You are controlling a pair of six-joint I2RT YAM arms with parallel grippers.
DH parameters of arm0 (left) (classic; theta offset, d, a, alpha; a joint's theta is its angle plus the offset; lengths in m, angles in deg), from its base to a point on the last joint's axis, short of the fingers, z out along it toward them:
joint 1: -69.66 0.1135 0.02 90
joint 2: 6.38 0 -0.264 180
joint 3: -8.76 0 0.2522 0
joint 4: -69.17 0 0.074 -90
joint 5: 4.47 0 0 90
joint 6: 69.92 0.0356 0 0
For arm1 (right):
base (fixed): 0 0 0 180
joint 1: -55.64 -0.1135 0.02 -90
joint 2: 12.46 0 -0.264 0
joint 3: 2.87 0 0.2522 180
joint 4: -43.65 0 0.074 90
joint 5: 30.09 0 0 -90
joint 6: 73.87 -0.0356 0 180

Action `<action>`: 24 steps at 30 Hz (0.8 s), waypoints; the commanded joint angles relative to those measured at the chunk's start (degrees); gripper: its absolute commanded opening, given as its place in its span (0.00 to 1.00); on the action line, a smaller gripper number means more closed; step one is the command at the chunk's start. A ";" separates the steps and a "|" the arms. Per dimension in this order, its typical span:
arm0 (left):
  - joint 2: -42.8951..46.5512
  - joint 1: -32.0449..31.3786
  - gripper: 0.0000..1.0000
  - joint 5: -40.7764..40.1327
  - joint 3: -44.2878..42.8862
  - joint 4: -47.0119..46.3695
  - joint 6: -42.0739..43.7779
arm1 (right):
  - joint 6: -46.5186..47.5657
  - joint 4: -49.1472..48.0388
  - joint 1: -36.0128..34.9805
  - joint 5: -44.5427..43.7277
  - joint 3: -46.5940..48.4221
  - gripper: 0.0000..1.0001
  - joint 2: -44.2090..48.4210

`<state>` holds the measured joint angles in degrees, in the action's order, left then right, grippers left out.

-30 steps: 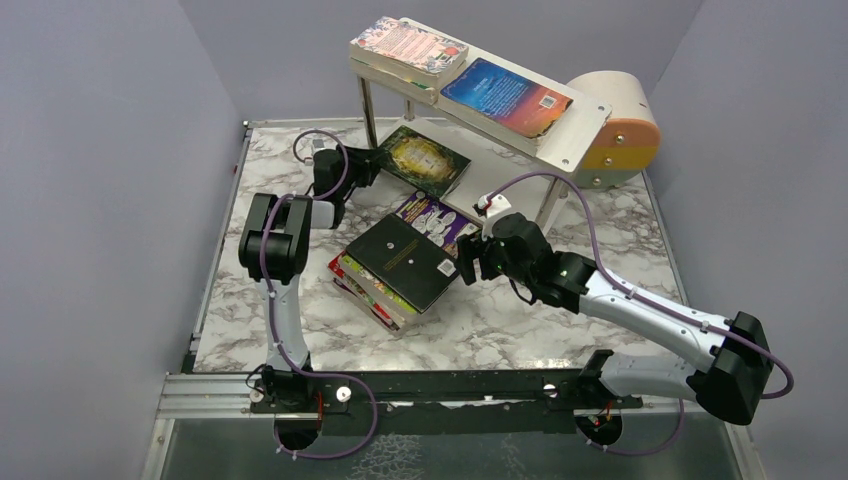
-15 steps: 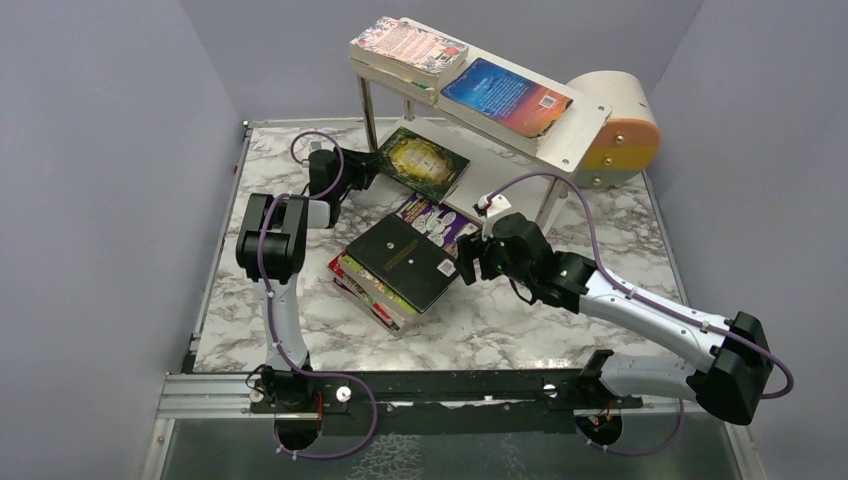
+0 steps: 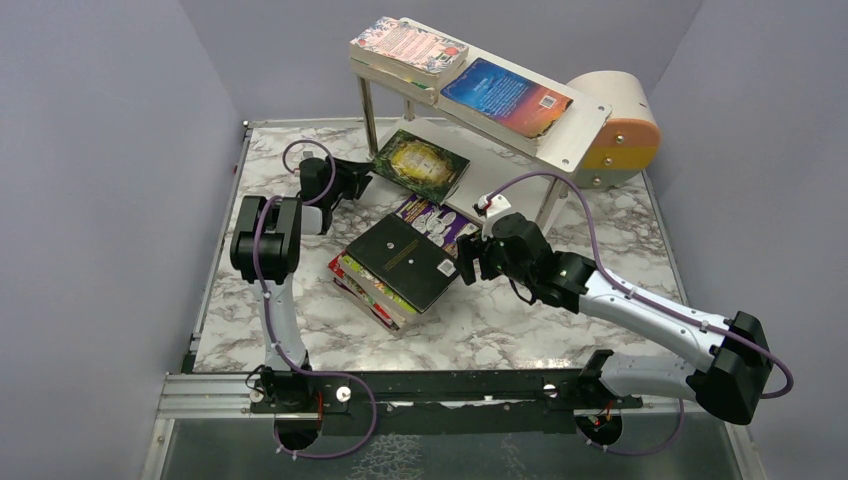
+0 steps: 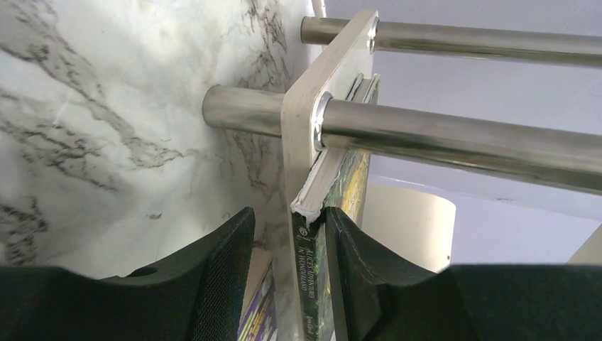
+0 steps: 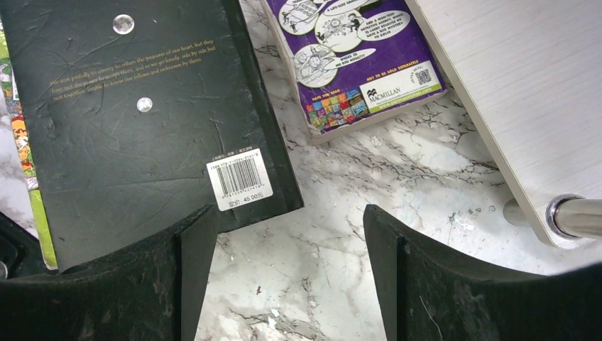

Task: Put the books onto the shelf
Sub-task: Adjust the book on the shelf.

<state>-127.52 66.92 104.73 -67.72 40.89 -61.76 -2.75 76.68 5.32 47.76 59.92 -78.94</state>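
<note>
A green book (image 3: 422,160) lies on the lower board of the shelf (image 3: 575,135). In the left wrist view its spine (image 4: 312,284) and the board's edge (image 4: 305,128) stand between the fingers of my left gripper (image 4: 287,217). One pad rests against the cover, the other stands clear of the board, so the jaws are open. From above, the left gripper (image 3: 362,176) is at the book's left edge. My right gripper (image 3: 468,262) hangs open over bare marble (image 5: 289,213), beside the corner of a black book (image 5: 142,106) topping a pile (image 3: 365,285). A purple book (image 5: 355,50) lies between the pile and the shelf.
A pink-patterned book (image 3: 408,45) and a blue book (image 3: 505,95) lie on the shelf's top board. A round beige-and-orange box (image 3: 620,120) stands behind the shelf at the right. A metal shelf leg (image 5: 575,217) is close to my right gripper.
My left gripper has drawn back to the left along the green book's edge and its jaws have widened a little. The right arm has not moved.
</note>
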 commanded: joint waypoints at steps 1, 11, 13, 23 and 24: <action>4.38 1.91 0.34 1.28 3.49 0.60 3.57 | -0.71 -1.69 -0.48 0.44 -0.60 0.73 -0.30; 21.14 4.15 0.34 -1.83 11.67 8.46 16.08 | -1.91 2.02 -0.48 1.74 -3.37 0.73 2.80; 23.09 4.14 0.34 -0.45 12.18 9.47 16.86 | -2.38 3.00 -0.48 2.11 -3.94 0.74 3.01; 34.09 4.15 0.35 4.28 15.75 15.77 22.69 | -4.42 4.51 -0.48 4.21 -6.44 0.73 3.25; 34.66 4.13 0.35 5.15 15.59 16.83 23.38 | -4.48 4.17 -0.48 4.42 -6.65 0.73 3.19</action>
<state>-96.84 71.05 106.11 -52.01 52.63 -43.53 -6.09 80.66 5.32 50.34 53.78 -76.51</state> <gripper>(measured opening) 0.345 0.734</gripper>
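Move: Beside the shelf's left end, the left hand has the black book on top of the stack some 25 cm back and 8 cm to its right, about 1 cm lower. The green book on the lower shelf has its middle about 10 cm right, level ahead-wise, and 2 cm lower; the purple book lies some 10 cm back, 16 cm right and 6 cm down. From the right hand, the black book is about 13 cm left, 4 cm ahead and 7 cm below, and the purple book 5 cm left, 18 cm ahead and 14 cm below. Drawing off the green book's near-left corner, the left hand goes back and left, low at first, then climbs steeply and ends about 9 cm back and 9 cm up, its left side rolling up some 15 degrees, fingers staying part open. The right hand, still open and empty, sinks about 4 cm by the stack's right corner, easing back and right as it tips down. ##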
